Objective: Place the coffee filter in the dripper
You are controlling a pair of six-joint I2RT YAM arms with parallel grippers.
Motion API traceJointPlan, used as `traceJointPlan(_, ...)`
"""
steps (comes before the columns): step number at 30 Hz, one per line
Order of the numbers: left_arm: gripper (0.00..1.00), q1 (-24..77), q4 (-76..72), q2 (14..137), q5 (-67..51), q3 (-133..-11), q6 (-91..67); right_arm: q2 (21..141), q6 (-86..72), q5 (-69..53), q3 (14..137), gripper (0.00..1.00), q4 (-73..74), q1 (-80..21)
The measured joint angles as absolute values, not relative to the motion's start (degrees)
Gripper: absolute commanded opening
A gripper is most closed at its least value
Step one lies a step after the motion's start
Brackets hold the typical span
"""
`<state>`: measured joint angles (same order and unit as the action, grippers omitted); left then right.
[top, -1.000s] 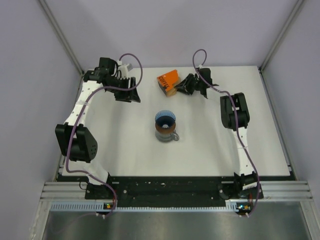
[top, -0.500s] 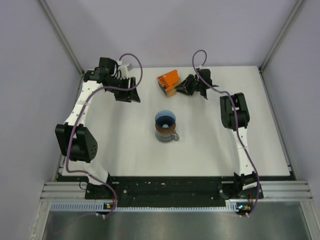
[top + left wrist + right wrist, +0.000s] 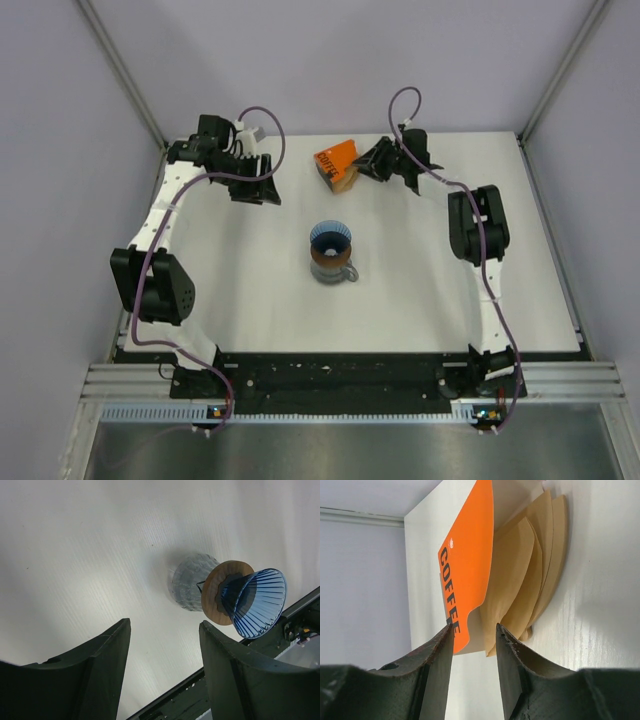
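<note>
The blue ribbed dripper [image 3: 329, 238] sits on a brown flat ring atop a grey clear pitcher at mid-table; it also shows in the left wrist view [image 3: 257, 602]. Several tan coffee filters [image 3: 527, 577] stick out of an orange box [image 3: 466, 565], which lies at the back of the table [image 3: 336, 160]. My right gripper [image 3: 474, 630] is open, its fingertips just short of the box and the filters' edges, holding nothing. My left gripper [image 3: 164, 625] is open and empty at the back left, well away from the dripper.
The white table [image 3: 250, 290] is bounded by grey walls and metal posts. A black rail [image 3: 340, 375] runs along the near edge by the arm bases. The pitcher [image 3: 192, 580] has a handle on its near right side.
My right gripper has risen slightly, staying close to the orange box. The left arm, dripper and box have not moved.
</note>
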<state>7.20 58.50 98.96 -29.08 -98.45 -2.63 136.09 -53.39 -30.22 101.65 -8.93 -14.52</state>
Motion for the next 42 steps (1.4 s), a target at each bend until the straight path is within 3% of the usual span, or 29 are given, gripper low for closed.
traceJointPlan(3,0.63,7.2,58.5,99.0,-29.1,-98.5,-2.6,136.0,-54.2,-30.0,101.6,0.27,-9.5,-14.5)
traceJointPlan(10,0.63,7.2,58.5,99.0,-29.1,-98.5,-2.6,136.2,-56.5,-29.8,100.7,0.31,-10.7,-14.5)
traceJointPlan(33,0.63,7.2,58.3,99.0,-29.2,-98.5,-2.6,140.9,-58.5,-29.1,103.0,0.26,-11.4,-15.6)
traceJointPlan(35,0.63,7.2,58.3,99.0,-29.3,-98.5,-2.6,142.0,-59.2,-29.5,103.4,0.23,-11.9,-15.6)
traceJointPlan(40,0.63,7.2,58.2,99.0,-29.4,-98.5,-2.6,143.8,-60.8,-30.7,103.5,0.0,-13.8,-15.7)
traceJointPlan(42,0.63,7.2,58.2,99.0,-29.4,-98.5,-2.6,143.8,-61.1,-31.2,103.5,0.0,-14.3,-15.7)
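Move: The paper filters stand about 4 cm to the right hand's left, level with it fore and aft and some 4 cm below. The orange coffee holder around them has its middle about 6 cm to the hand's left and 2 cm farther out. The dripper on its carafe stands some 26 cm back, 7 cm left and 5 cm higher. From the left hand the filters lie about 20 cm ahead, 16 cm right and 17 cm down. The right hand's fingers close almost fully, pinching the near edge of the front brown filter in the holder. To get there they narrow slightly, and the hand sinks about 5 cm in stages while easing 2 cm left into the filters; the last, larger closing comes at the bottom, with only a few degrees of wrist tilt. ##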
